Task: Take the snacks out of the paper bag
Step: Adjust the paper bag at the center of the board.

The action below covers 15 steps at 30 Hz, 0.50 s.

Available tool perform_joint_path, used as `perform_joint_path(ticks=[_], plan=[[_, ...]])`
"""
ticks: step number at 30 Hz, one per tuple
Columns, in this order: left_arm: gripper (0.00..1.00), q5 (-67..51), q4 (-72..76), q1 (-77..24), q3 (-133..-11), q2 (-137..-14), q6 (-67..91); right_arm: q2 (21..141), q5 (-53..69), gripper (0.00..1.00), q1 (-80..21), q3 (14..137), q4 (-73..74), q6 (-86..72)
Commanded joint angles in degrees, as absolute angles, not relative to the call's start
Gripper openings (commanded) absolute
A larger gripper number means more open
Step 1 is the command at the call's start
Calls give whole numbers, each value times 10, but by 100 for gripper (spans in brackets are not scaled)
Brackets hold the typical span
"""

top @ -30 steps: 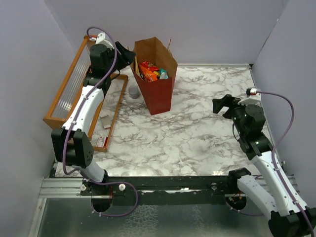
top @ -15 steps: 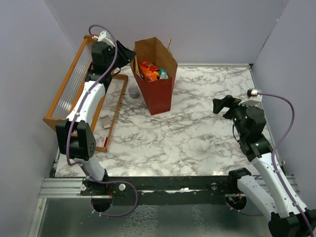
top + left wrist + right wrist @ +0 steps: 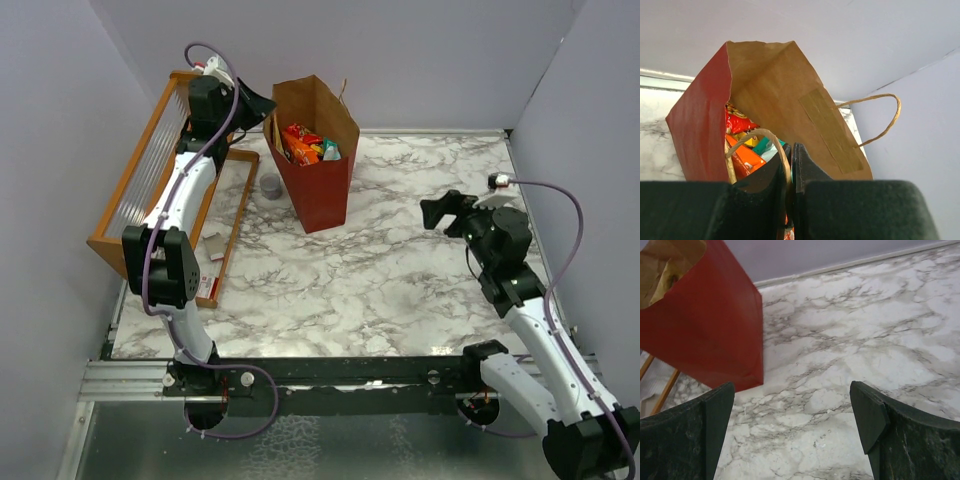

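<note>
The paper bag (image 3: 325,190) stands upright at the back of the marble table, dark red outside and brown inside. Its snacks (image 3: 305,145) show as red, orange and teal packets (image 3: 742,150) down in the opening. My left gripper (image 3: 262,105) hangs at the bag's left rim. In the left wrist view it (image 3: 791,150) is shut on the near twine handle (image 3: 760,135). The far handle (image 3: 885,120) hangs free. My right gripper (image 3: 437,210) is open above the table, right of the bag (image 3: 705,325), with nothing between its fingers (image 3: 715,415).
An orange wooden rack (image 3: 135,190) leans at the left wall, with small flat packets (image 3: 205,283) on its lower frame. A small grey cylinder (image 3: 270,187) stands beside the bag's left foot. Grey walls close the back and sides.
My left gripper closed onto the near twine handle and shifted slightly toward the back. My right gripper moved a little left toward the bag, still open.
</note>
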State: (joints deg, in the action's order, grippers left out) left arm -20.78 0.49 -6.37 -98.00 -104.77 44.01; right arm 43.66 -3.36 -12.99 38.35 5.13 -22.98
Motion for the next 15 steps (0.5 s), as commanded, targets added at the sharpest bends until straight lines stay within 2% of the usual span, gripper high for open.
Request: perform_joint_path(ticks=[1, 9, 15], plan=[[8, -255, -2, -57, -994, -1042, 442, 505, 119, 99, -127, 434, -24, -200], [8, -275, -6, -52, -951, -1009, 411, 763, 229, 100, -127, 644, -107, -255], [8, -302, -23, -50, -949, -1006, 396, 955, 334, 96, -127, 806, -225, -266]])
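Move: The bag's right handle stands about 21 cm ahead of the open right hand, 19 cm to its left and 10 cm higher. The snacks lie some 13 cm ahead, 25 cm left and a little lower than that hand. The left hand already has the left handle at its shut fingertips; from it the right handle is about 4 cm farther out, 16 cm to the right, and level in height. Open, the right hand sweeps about 20 cm forward-left, rising, towards the right handle; the left, still pinching, sinks back. ##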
